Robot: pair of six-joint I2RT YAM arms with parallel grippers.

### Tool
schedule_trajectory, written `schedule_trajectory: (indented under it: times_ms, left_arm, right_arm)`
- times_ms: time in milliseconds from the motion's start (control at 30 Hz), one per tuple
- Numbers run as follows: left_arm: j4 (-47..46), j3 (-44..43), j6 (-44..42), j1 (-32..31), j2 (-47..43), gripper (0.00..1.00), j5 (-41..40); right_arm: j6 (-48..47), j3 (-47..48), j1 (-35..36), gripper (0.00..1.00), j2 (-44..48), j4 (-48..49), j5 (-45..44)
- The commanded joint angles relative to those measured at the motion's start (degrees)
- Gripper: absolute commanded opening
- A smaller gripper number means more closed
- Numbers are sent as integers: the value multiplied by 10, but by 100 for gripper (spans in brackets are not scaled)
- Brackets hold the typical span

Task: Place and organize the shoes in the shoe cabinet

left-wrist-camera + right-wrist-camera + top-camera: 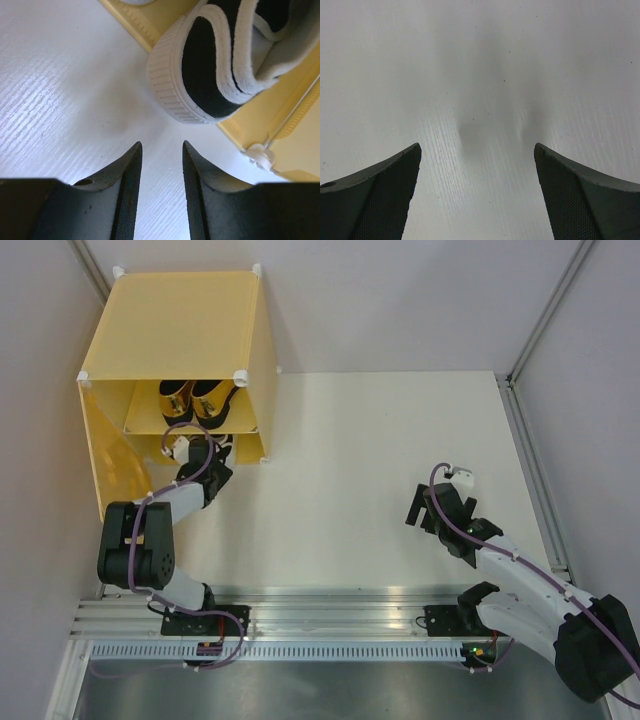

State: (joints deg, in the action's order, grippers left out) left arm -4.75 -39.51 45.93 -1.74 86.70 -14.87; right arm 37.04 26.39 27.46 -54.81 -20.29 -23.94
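The yellow shoe cabinet (180,325) stands at the table's far left, its door (112,465) swung open. Two gold loafers (196,400) sit side by side on its inner shelf. In the left wrist view a black sneaker (210,65) with white trim lies in the lower compartment. Its heel pokes out over the cabinet's bottom edge (235,132). My left gripper (161,146) hovers just short of that heel, partly shut, with only bare table between its fingers. My right gripper (432,508) hangs wide open over the table at the right, holding nothing (476,150).
A white corner connector (261,156) of the cabinet lies just right of my left fingers. Grey walls close in the table on the left, back and right. A metal rail (320,615) runs along the near edge by the arm bases.
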Motion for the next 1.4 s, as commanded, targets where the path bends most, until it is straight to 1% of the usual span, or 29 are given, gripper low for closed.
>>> schedule_trajectory:
  times_ms: [0,467,800,933,1067,1100,1133,1167,1200,1233,1300,1333,1367]
  left_arm:
    - [5,-42,53,-3,29,42,-1]
    - [11,-120,50,0,101,42,-60]
    - [6,-117,61,1,104,42,-46]
    - [17,-94,81,1,81,45,-16]
    - [29,-47,84,-2,28,52,19]
    - [33,-38,83,-2,3,53,24]
    - [42,-30,75,-3,-12,58,34]
    - [44,-16,71,-3,-26,59,40]
    - [61,-9,66,-2,-38,62,44]
    - [78,-1,56,-2,-67,68,58]
    - [98,2,37,-3,-99,71,79]
    - [112,0,27,-3,-131,78,107]
    - [141,-6,5,-3,-154,81,120]
  right_arm:
    - [-1,-3,-3,97,11,8,1]
    - [-1,-2,-3,97,1,10,-1]
    - [-2,-1,-3,97,-5,10,-1]
    - [-2,1,-3,97,-6,10,0]
    - [-1,-2,-3,97,-5,13,-1]
    - [-1,-2,-3,97,-5,12,-1]
    - [-2,-3,-2,98,-5,14,-1]
    - [-2,-3,-3,97,-5,14,-1]
    - [-3,-4,-2,97,-5,16,0]
    - [-4,-4,-3,97,-6,17,1]
    - [-4,-6,-3,97,-7,21,4]
    - [-5,-6,-3,97,-8,20,7]
    - [-5,-6,-3,97,-9,20,8]
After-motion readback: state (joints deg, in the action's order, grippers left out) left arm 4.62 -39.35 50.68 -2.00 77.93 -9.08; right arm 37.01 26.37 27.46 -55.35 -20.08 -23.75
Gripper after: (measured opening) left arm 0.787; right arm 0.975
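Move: The black-and-white shoe on the cabinet's lower level lies heel-out in front of the left hand, its middle about 12 cm ahead, level sideways and about 1 cm lower. Its mate stands about 11 cm left of the hand and 12 cm ahead; the cabinet's lower right front corner is some 10 cm right and 4 cm ahead. The yellow shoes are about 11 cm ahead, 4 cm left and 13 cm above. From the idle right hand the aimed-at shoe lies roughly 26 cm ahead and 51 cm left. Forward and slightly down at first, the left hand drives about 4 cm at the heel of the right-hand black-and-white shoe, fingers still partly open, to push it deeper, and pauses at full reach. It then pulls back some 6 cm, rising and drifting right as the fingers spread much wider, leaving clear of the shoe. ##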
